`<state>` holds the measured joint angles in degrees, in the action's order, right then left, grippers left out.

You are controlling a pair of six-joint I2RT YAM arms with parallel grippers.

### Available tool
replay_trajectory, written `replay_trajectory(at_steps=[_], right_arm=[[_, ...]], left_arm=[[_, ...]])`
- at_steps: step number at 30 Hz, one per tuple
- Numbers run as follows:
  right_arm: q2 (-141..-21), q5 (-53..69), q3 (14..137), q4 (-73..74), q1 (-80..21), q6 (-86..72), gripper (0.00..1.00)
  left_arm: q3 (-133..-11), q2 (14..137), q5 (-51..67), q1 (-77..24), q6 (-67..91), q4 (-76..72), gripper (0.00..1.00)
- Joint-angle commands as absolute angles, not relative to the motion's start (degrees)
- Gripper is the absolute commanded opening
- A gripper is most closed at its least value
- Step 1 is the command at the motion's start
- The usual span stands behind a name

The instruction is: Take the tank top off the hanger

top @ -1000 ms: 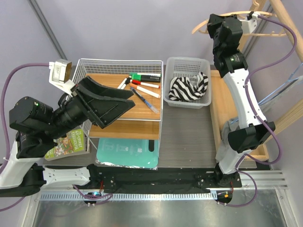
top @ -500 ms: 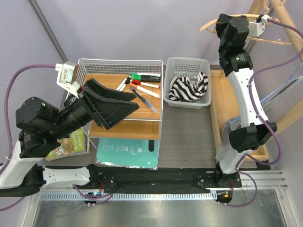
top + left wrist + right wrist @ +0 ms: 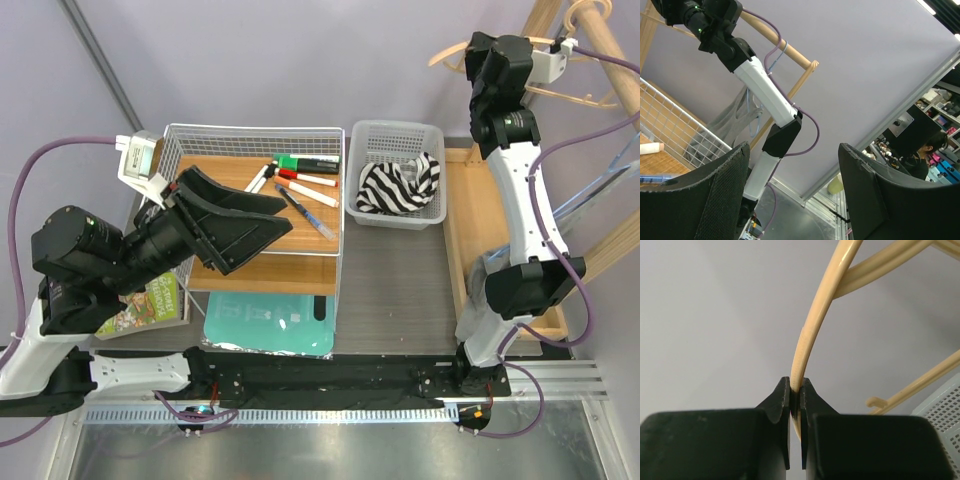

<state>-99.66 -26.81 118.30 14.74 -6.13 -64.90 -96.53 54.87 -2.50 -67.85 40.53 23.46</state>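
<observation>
The black-and-white striped tank top (image 3: 398,185) lies bunched in a grey plastic basket (image 3: 395,131), off the hanger. The cream plastic hanger (image 3: 447,56) hangs bare in the air at the back right, beside the wooden rack pole (image 3: 610,40). My right gripper (image 3: 476,52) is shut on it; in the right wrist view the jaws (image 3: 795,390) pinch the hanger's curved bar (image 3: 812,325). My left gripper (image 3: 284,212) is raised over the wire basket and open, and its fingers (image 3: 795,150) stand wide apart around nothing.
A wire basket (image 3: 250,128) holds a wooden board with several markers (image 3: 300,180). A teal pad (image 3: 270,320) and a green book (image 3: 150,300) lie at the front left. A wooden tray (image 3: 480,220) sits under the right arm.
My right arm has carried the hanger slightly down and to the right, closer to the wooden rack. The left arm shifted slightly at first, then held still.
</observation>
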Motion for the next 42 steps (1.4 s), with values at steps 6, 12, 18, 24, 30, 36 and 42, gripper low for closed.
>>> replay_trajectory(at_steps=[6,12,18,24,30,36,42], right_arm=[[-99.5,-26.1,118.0,14.2,-5.8,-67.7,0.19],[-98.7,-24.4,117.8,16.3,-6.6,-66.4,0.46],[-95.9,-25.0,118.8,24.0,-8.1,-62.9,0.97],[-90.7,-35.0,115.8,31.9,-13.7,-58.4,1.00],[-84.8,-38.1,109.7,32.0,-19.4,-49.8,1.00],[-80.0,-31.4,103.6,31.2,-22.6,-42.1,1.00],[-73.0,-30.0,98.1,34.5,-22.9,-38.3,1.00]], left_arm=[[-95.9,54.4,-1.7,-67.9,41.2,22.4,0.72],[-95.9,54.9,-1.1,-68.0,41.5,22.0,0.72],[-95.6,55.1,-1.1,-67.9,41.4,21.9,0.72],[-94.5,55.5,-0.5,-67.9,41.9,20.2,0.72],[-93.3,56.2,-0.2,-67.9,42.6,18.8,0.72],[-94.0,58.2,1.7,-67.9,42.8,18.1,0.72],[-95.0,60.5,3.6,-67.9,43.2,17.6,0.71]])
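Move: My right hand pinches the wooden hanger near its left end. The rack's rod, where the hook already sits, is about 14 cm to the right, 4 cm back and 10 cm above. The basket with the striped tank top lies some 10 cm ahead, 8 cm left and 45 cm below; the blue hanger is roughly 30 cm back, 8 cm right, about level. From my empty left hand the rod is about 40 cm ahead, 50 cm right, nearly level. With my right hand I ease the wooden hanger down a couple of centimetres at the rod and open my fingers fully to let go of it. Then I draw back about 13 cm and some 8 cm left, away from the rod, dipping further at the end as the wrist rolls and tips down. My left hand, open and empty, drifts about 4 cm right and slightly down. ##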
